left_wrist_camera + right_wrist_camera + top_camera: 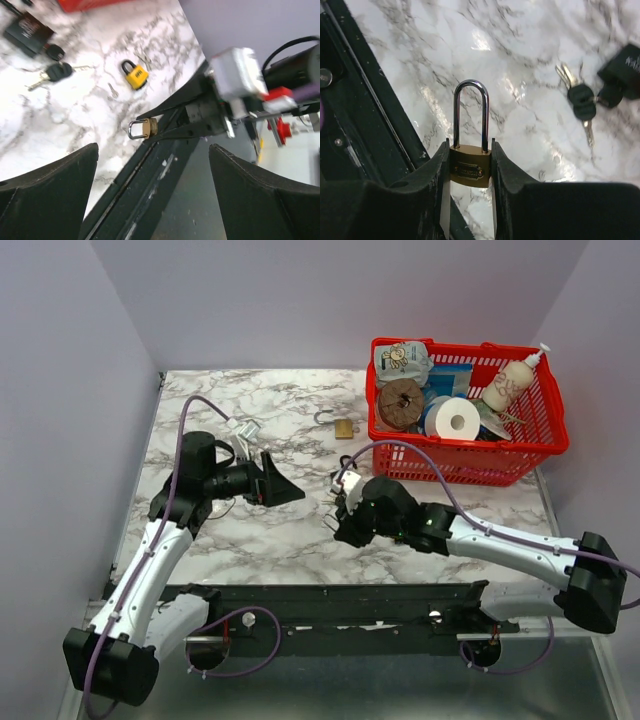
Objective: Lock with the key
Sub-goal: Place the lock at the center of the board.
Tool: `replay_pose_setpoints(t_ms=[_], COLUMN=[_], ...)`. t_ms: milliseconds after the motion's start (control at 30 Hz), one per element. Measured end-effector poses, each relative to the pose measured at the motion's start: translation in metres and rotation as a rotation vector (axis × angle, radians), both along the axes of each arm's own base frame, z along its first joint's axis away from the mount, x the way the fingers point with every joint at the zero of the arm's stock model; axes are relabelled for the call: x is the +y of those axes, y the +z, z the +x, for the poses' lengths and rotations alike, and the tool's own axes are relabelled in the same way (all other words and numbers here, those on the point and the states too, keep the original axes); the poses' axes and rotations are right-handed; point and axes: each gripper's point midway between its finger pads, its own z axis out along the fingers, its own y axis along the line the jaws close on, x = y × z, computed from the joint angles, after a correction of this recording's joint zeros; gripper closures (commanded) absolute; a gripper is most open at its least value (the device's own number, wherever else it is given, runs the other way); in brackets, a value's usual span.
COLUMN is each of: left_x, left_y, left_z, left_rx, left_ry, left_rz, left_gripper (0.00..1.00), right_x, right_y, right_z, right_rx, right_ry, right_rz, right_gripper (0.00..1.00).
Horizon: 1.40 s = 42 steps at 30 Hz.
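My right gripper [468, 152] is shut on a small brass padlock [469, 170], gripping its body from both sides. The steel shackle [470, 87] points away from the wrist, and both its legs enter the body. In the top view this gripper [341, 522] hovers over the middle of the marble table. Two black-headed keys [582, 99] lie flat on the marble, apart from the padlock; they also show in the left wrist view [56, 71]. My left gripper [152, 155] is open and holds nothing, and it points at the held padlock [143, 128] from the left [283, 487].
A yellow padlock [135, 75] and a small bare key [113, 90] lie on the marble. A black block [623, 70] sits beside the keys. A brass lock with an open shackle [342, 427] lies near the red basket [462, 465] of odds and ends. A black rail [330, 602] runs along the near edge.
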Motion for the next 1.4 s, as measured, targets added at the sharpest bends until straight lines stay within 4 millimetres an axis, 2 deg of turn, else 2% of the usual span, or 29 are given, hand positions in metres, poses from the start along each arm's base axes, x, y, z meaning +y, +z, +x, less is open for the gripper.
replay_pose_setpoints(t_ms=[200, 367, 500, 667, 967, 1000, 1133, 1267, 1300, 1333, 1400], left_x=[0.017, 0.025, 0.028, 0.031, 0.031, 0.03, 0.031, 0.032, 0.032, 0.032, 0.032], left_y=[0.011, 0.014, 0.01, 0.006, -0.003, -0.003, -0.005, -0.007, -0.007, -0.008, -0.008], left_z=[0.014, 0.022, 0.026, 0.03, 0.033, 0.034, 0.034, 0.034, 0.034, 0.033, 0.033], left_rx=[-0.05, -0.065, -0.05, -0.039, -0.01, -0.01, -0.008, -0.005, -0.005, -0.004, -0.005], left_ry=[0.129, 0.191, 0.218, 0.232, 0.246, 0.247, 0.253, 0.256, 0.256, 0.256, 0.256], left_rz=[0.007, 0.003, 0.006, 0.008, -0.005, -0.007, -0.01, -0.01, -0.01, -0.01, -0.01], left_gripper=[0.01, 0.01, 0.01, 0.01, 0.01, 0.01, 0.01, 0.01, 0.01, 0.01, 0.01], right_x=[-0.018, -0.02, -0.022, -0.028, -0.042, -0.044, -0.047, -0.047, -0.046, -0.046, -0.045], right_y=[-0.026, -0.058, -0.084, -0.105, -0.12, -0.121, -0.123, -0.123, -0.123, -0.123, -0.123], right_z=[0.02, 0.015, 0.015, 0.019, 0.03, 0.031, 0.032, 0.033, 0.033, 0.033, 0.034], right_rx=[0.238, 0.396, 0.492, 0.538, 0.522, 0.518, 0.519, 0.523, 0.524, 0.526, 0.527], right_ry=[-0.294, -0.434, -0.549, -0.675, -0.832, -0.846, -0.887, -0.905, -0.906, -0.907, -0.908], right_rz=[0.035, -0.018, -0.095, -0.172, -0.25, -0.255, -0.251, -0.246, -0.247, -0.248, -0.248], right_gripper=[0.99, 0.99, 0.99, 0.99, 0.98, 0.96, 0.8, 0.77, 0.73, 0.6, 0.5])
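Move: The brass padlock is already in the right fingers; its bare spot on the board lies about 12 cm below that hand, some 3 cm ahead and 5 cm to the right. The black-headed keys stand about 7 cm farther out than the spot and 2 cm left of it, the small key about 4 cm to its right, the yellow padlock some 11 cm to its right. From the left hand the spot is roughly 16 cm right, 1 cm ahead and 22 cm below. The brass padlock, still pinched by its body, is lowered about 12 cm to the board by the right hand, which also drifts some 5 cm right and 3 cm forward, slowing near the bottom. Its wrist swings about 50 degrees clockwise and tips the fingers nearly straight down; they keep their hold. The left hand, wide open and empty, backs off forward and left about 5 cm. ##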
